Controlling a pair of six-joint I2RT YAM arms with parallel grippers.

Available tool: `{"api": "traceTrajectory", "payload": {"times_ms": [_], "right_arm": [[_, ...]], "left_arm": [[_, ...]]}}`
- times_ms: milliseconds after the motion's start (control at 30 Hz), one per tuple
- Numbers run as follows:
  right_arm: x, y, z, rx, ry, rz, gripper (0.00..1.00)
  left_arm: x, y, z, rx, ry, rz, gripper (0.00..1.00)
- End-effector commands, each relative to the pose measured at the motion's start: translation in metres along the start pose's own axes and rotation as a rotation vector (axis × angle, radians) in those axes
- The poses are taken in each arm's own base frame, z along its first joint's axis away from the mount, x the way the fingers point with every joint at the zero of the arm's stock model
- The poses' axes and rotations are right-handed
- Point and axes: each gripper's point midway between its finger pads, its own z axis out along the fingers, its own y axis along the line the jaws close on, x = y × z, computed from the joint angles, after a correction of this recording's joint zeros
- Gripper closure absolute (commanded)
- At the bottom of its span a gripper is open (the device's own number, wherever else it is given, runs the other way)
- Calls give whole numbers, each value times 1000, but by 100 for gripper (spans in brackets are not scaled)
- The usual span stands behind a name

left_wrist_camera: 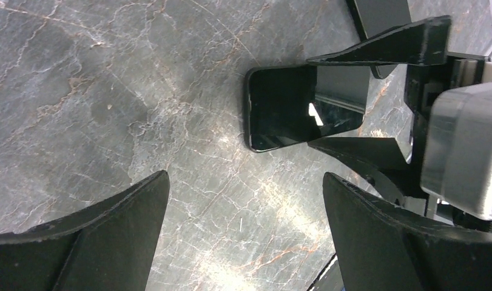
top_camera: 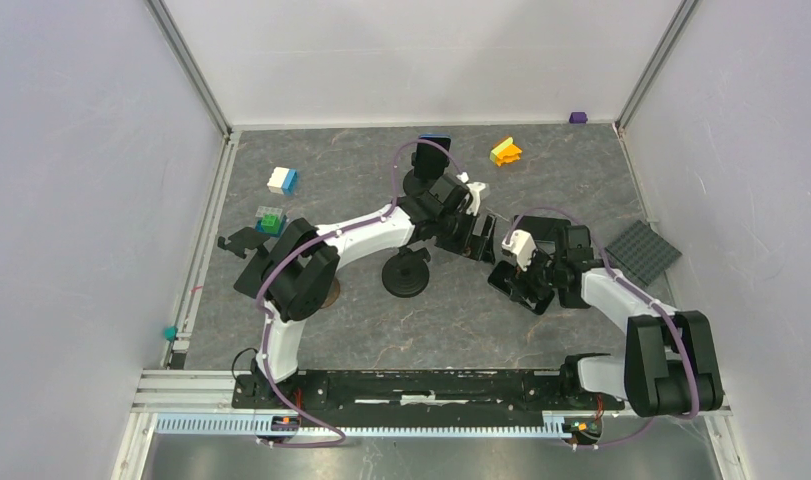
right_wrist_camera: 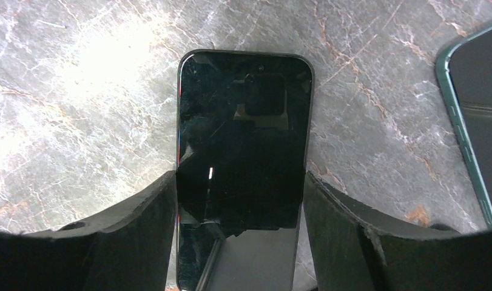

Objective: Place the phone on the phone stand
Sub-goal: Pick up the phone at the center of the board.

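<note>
A black phone (right_wrist_camera: 243, 139) lies flat on the grey marble table. My right gripper (right_wrist_camera: 238, 179) is shut on it, with a finger against each long edge. From above, the phone (top_camera: 503, 282) is mostly hidden under the right gripper (top_camera: 521, 278). The left wrist view shows one end of the phone (left_wrist_camera: 279, 109) sticking out between the right gripper's fingers (left_wrist_camera: 383, 48). My left gripper (left_wrist_camera: 244, 182) hangs open over bare table just left of it, holding nothing. A black phone stand (top_camera: 406, 272) with a round base sits left of the phone.
A second phone (right_wrist_camera: 474, 121) with a green edge lies right of the held one. Another stand (top_camera: 427, 160) at the back holds a blue-topped device. Toy bricks (top_camera: 282, 180) (top_camera: 505, 151), a grey baseplate (top_camera: 643, 252) and a black bracket (top_camera: 243, 243) lie around.
</note>
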Motion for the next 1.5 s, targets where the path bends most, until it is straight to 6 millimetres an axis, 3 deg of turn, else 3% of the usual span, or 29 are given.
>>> {"api": "traceTrajectory", "payload": {"times_ms": [0,100,233,567,1000,1300,1467], "right_arm": [[16,-14,-6,104,74,-39,54],[5,-19,-10,128,35,-44,65],[-5,-21,-11,130,-3,-52,69],[-19,-18,-11,109,-73,-70,70],[-32,-12,-16,86,-145,-90,72],[-41,-11,-20,80,-191,-89,72],[-42,-11,-21,84,-201,-88,73]], "left_arm": [[-11,3,0,1,-43,-41,0],[-8,-1,5,39,-29,-62,0],[-6,-8,11,86,-13,-79,0],[1,-5,35,124,38,-93,0],[10,-27,54,319,88,-133,2],[14,-43,55,452,103,-188,12],[17,-48,59,505,115,-237,28]]}}
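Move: The phone lies flat, its middle already pinched between the right fingers. From the open left gripper its middle is roughly 10 cm to the right, 8 cm back and 8 cm down. Seen from the right gripper, a second phone lies some 16 cm ahead and 6 cm right, a third about 15 cm right and 3 cm ahead. An empty phone stand is around 21 cm left of the left gripper, 4 cm back and a few centimetres lower. Keep the right gripper's pinch on the phone and raise it about 2.5 cm off the table, tipping its fingers slightly up. Bring the open left gripper down some 4 cm first, then sweep it right and a little back to the phone's far-left end, rolling and levelling the wrist some 25 degrees and starting to close the fingers around that end. ##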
